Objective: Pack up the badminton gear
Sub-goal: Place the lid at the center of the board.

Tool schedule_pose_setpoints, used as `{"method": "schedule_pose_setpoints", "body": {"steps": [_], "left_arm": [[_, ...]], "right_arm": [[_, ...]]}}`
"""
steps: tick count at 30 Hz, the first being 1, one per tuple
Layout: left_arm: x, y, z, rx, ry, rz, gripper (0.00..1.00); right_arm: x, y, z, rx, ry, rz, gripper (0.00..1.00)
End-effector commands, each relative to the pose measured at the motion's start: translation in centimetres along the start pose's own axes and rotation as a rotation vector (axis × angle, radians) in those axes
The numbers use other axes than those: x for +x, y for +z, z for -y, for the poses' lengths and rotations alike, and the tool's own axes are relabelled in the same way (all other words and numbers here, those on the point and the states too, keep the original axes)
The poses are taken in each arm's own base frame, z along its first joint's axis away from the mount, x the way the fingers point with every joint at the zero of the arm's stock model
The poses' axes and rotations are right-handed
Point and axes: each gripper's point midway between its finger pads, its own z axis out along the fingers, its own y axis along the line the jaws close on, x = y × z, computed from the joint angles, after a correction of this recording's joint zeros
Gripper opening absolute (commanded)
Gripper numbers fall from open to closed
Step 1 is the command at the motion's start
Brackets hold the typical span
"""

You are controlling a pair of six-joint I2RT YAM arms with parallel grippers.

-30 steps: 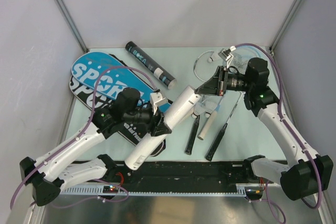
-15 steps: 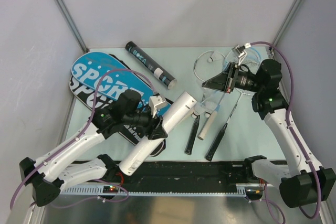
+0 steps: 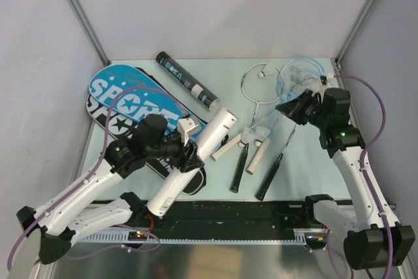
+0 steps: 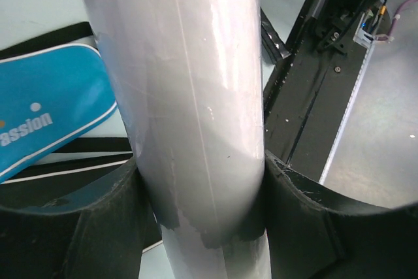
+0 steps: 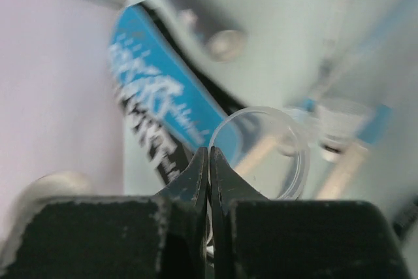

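Observation:
My left gripper (image 3: 187,159) is shut on the white tube (image 3: 214,132), which slants from mid-table toward the near rail. In the left wrist view the white tube (image 4: 196,96) fills the gap between both fingers (image 4: 98,227). My right gripper (image 3: 287,106) hovers at the right, over the racket shafts. Its jaws are pressed together on the rim of a clear round lid (image 5: 261,155). Several rackets (image 3: 258,86) lie at centre right with their handles (image 3: 238,168) toward me. A black tube (image 3: 187,81) lies at the back. The blue SPORT bag (image 3: 124,93) rests on a black bag (image 3: 103,117) at the left.
The black base rail (image 3: 248,213) runs along the near edge. Grey walls close in the back and both sides. A small white shuttlecock (image 3: 262,72) lies inside one racket head. The left arm reaches across the bags' near end.
My right gripper has drawn back to the right, away from the white tube's upper end, with the clear lid in it. The left gripper has swung the tube steeper and slightly left.

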Motion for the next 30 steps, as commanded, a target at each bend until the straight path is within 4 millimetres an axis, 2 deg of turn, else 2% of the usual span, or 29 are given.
{"method": "schedule_pose_setpoints", "body": {"steps": [1,6,9,13,15,19,22,26,30], "left_arm": [[-2.2,-1.5,-0.5,-0.069,0.061,0.11,0.41],[-2.5,-2.2,-0.7,-0.094,0.073,0.151,0.41],[-2.5,-2.3,-0.8,-0.1,0.073,0.16,0.41],[-2.6,-2.3,-0.7,-0.099,0.07,0.163,0.41],[-2.7,-2.3,-0.6,-0.095,0.071,0.167,0.41],[-2.6,-2.3,-0.5,-0.086,0.071,0.166,0.41],[-2.5,-2.2,-0.5,-0.085,0.07,0.165,0.42],[-2.6,-2.3,-0.5,-0.085,0.073,0.168,0.42],[-2.7,-2.2,-0.2,-0.067,0.072,0.166,0.42]], "right_arm": [[0.8,-1.0,10.9,0.462,0.177,0.124,0.0],[3.0,-3.2,17.9,0.763,0.254,0.168,0.0],[4.4,-5.3,21.6,0.959,0.326,0.225,0.0],[6.3,-7.4,25.4,1.173,0.395,0.252,0.0],[7.0,-7.2,26.6,1.209,0.401,0.234,0.0],[7.8,-5.7,27.5,1.193,0.378,0.166,0.0],[8.0,-5.3,27.5,1.18,0.365,0.14,0.02],[7.1,-5.6,26.8,1.151,0.328,0.16,0.18],[5.0,-6.1,25.0,1.083,0.262,0.225,0.36]]}}
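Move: The right hand's shut fingers still hold the clear lid, in the air. The empty patch of board it is going to lies about 16 cm to its right, 8 cm back and 25 cm below. The black racket handle lies about 15 cm back and 1 cm left, and the pale racket handle some 5 cm back and 6 cm left, both at that same depth. From the left hand, holding the white tube, the patch is roughly 55 cm right, 6 cm ahead and 17 cm below. Right hand carries the lid about 24 cm down and 15 cm right, fingers tipping downward, then opens to release. ##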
